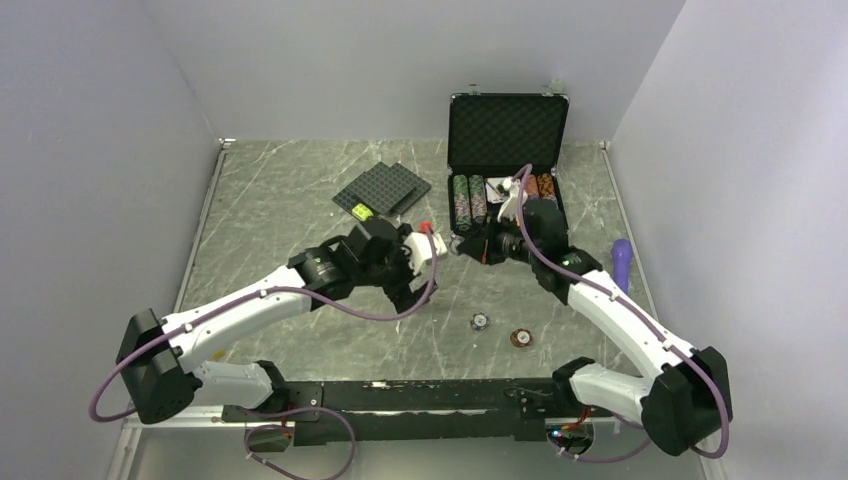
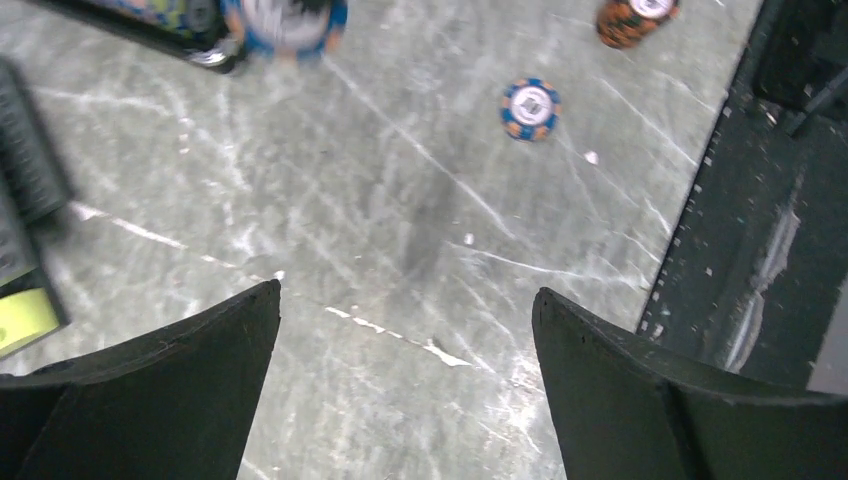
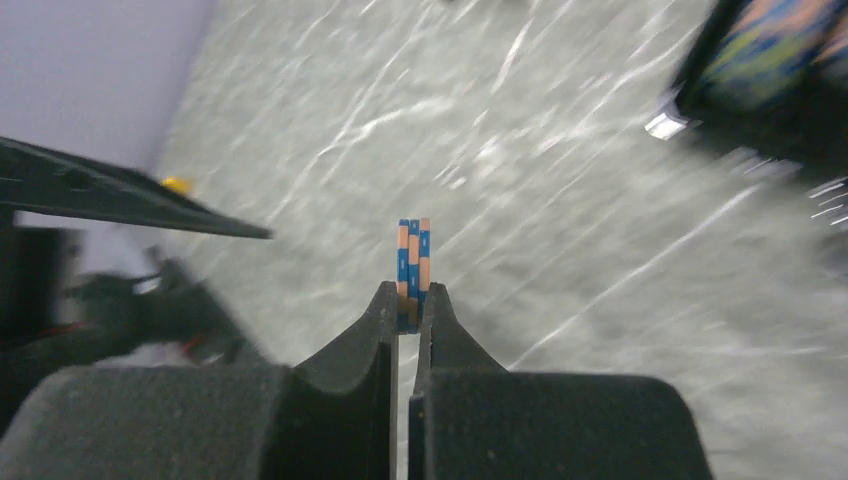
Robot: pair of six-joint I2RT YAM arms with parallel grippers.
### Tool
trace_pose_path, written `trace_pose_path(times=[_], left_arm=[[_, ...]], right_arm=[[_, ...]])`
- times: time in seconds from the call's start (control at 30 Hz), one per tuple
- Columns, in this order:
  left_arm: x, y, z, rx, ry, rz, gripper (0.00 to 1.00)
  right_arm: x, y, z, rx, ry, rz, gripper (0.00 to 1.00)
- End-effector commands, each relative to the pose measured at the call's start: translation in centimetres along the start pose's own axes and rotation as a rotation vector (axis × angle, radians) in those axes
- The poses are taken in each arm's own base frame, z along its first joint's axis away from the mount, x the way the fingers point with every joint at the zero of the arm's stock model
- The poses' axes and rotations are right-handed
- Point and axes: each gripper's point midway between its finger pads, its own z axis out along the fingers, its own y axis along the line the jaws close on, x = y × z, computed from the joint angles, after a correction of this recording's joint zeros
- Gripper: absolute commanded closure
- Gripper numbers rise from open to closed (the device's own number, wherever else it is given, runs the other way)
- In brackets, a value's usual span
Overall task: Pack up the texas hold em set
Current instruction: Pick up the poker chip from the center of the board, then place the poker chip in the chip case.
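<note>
The black briefcase (image 1: 508,128) stands open at the back right, with rows of chips (image 1: 468,198) in its foam tray. My right gripper (image 1: 462,246) hovers just in front of the case, shut (image 3: 411,300) on a thin stack of blue-and-orange chips (image 3: 412,255) held edge-on. My left gripper (image 1: 408,293) hangs over the middle of the table, open (image 2: 405,290) with only bare table between its fingers. Two loose chips lie near the front: a blue one (image 1: 481,321) (image 2: 530,108) and an orange-brown one (image 1: 520,338) (image 2: 635,15).
Dark grey studded plates (image 1: 385,188) lie at the back centre with a small yellow-green piece (image 1: 361,211) on them. A purple object (image 1: 622,260) lies by the right wall. The black base rail (image 1: 430,395) runs along the near edge.
</note>
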Motion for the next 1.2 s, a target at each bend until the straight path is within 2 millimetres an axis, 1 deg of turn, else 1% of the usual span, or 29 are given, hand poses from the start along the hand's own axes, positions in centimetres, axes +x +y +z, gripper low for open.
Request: trace_pose_path(times=[0.0,0.03,0.07,0.17,0.23,0.27,0.43,0.53,0.73,0.83,1.1,1.17], left_arm=[[-2.4,3.2,-2.3,-0.081,-0.103,-0.086,0.01],[-2.6,3.7,-2.7,-0.096,-0.114,-0.102,0.01],[-2.7,4.2,-3.1,-0.109,-0.125,-0.118,0.01],[-2.9,5.0,-4.0,-0.128,-0.155,-0.145,0.01],[-2.9,5.3,-4.2,-0.138,-0.164,-0.151,0.01],[-2.9,5.3,-4.3,-0.143,-0.165,-0.152,0.01],[-2.9,5.5,-4.6,-0.151,-0.169,-0.16,0.01],[-3.0,5.4,-4.7,-0.147,-0.173,-0.163,0.0],[-3.1,5.5,-4.8,-0.147,-0.177,-0.164,0.01],[-3.1,5.5,-4.8,-0.148,-0.177,-0.165,0.01],[-3.0,5.7,-4.6,-0.147,-0.172,-0.174,0.01],[-2.9,5.8,-4.6,-0.146,-0.171,-0.175,0.01]], right_arm=[[-6.0,-5.3,-0.7,0.274,-0.111,-0.342,1.0],[-7.2,-6.1,-0.7,0.318,-0.125,-0.424,1.0],[-8.1,-6.6,-0.5,0.345,-0.134,-0.464,1.0],[-10.0,-7.8,0.5,0.378,-0.119,-0.688,1.0],[-10.7,-8.8,1.3,0.396,-0.084,-0.808,1.0],[-10.9,-9.7,1.8,0.419,-0.059,-0.855,1.0],[-11.8,-12.6,3.9,0.466,0.085,-1.053,1.0],[-11.8,-14.5,5.1,0.485,0.167,-1.124,1.0],[-10.7,-17.0,7.4,0.456,0.322,-1.185,1.0],[-9.9,-18.1,7.7,0.456,0.404,-1.182,1.0],[-8.8,-19.9,8.3,0.459,0.493,-1.196,1.0],[-8.7,-19.7,8.2,0.457,0.502,-1.184,1.0]])
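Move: Ahead of the right hand, which already holds a thin stack of blue-and-peach poker chips, the near end of the second chip row from the left in the open case lies about 21 cm forward, 4 cm to the right and 15 cm below. The leftmost row's near end is some 4 cm left of it; the blue disc is about 5 cm right of it, level. From the left hand, the second row's end is roughly 28 cm ahead, 14 cm right and 15 cm down. Carrying the held chips to the case, the right hand sweeps about 19 cm forward and 7 cm right, rising slightly before sinking to 10 cm below its start. Its wrist turns some 75 degrees in all, bringing the shut fingers from a leftward reach to pointing forward and steeply down over the case's front part. The open, empty left hand backs off some 5 cm forward-left and a little up, then waits. ##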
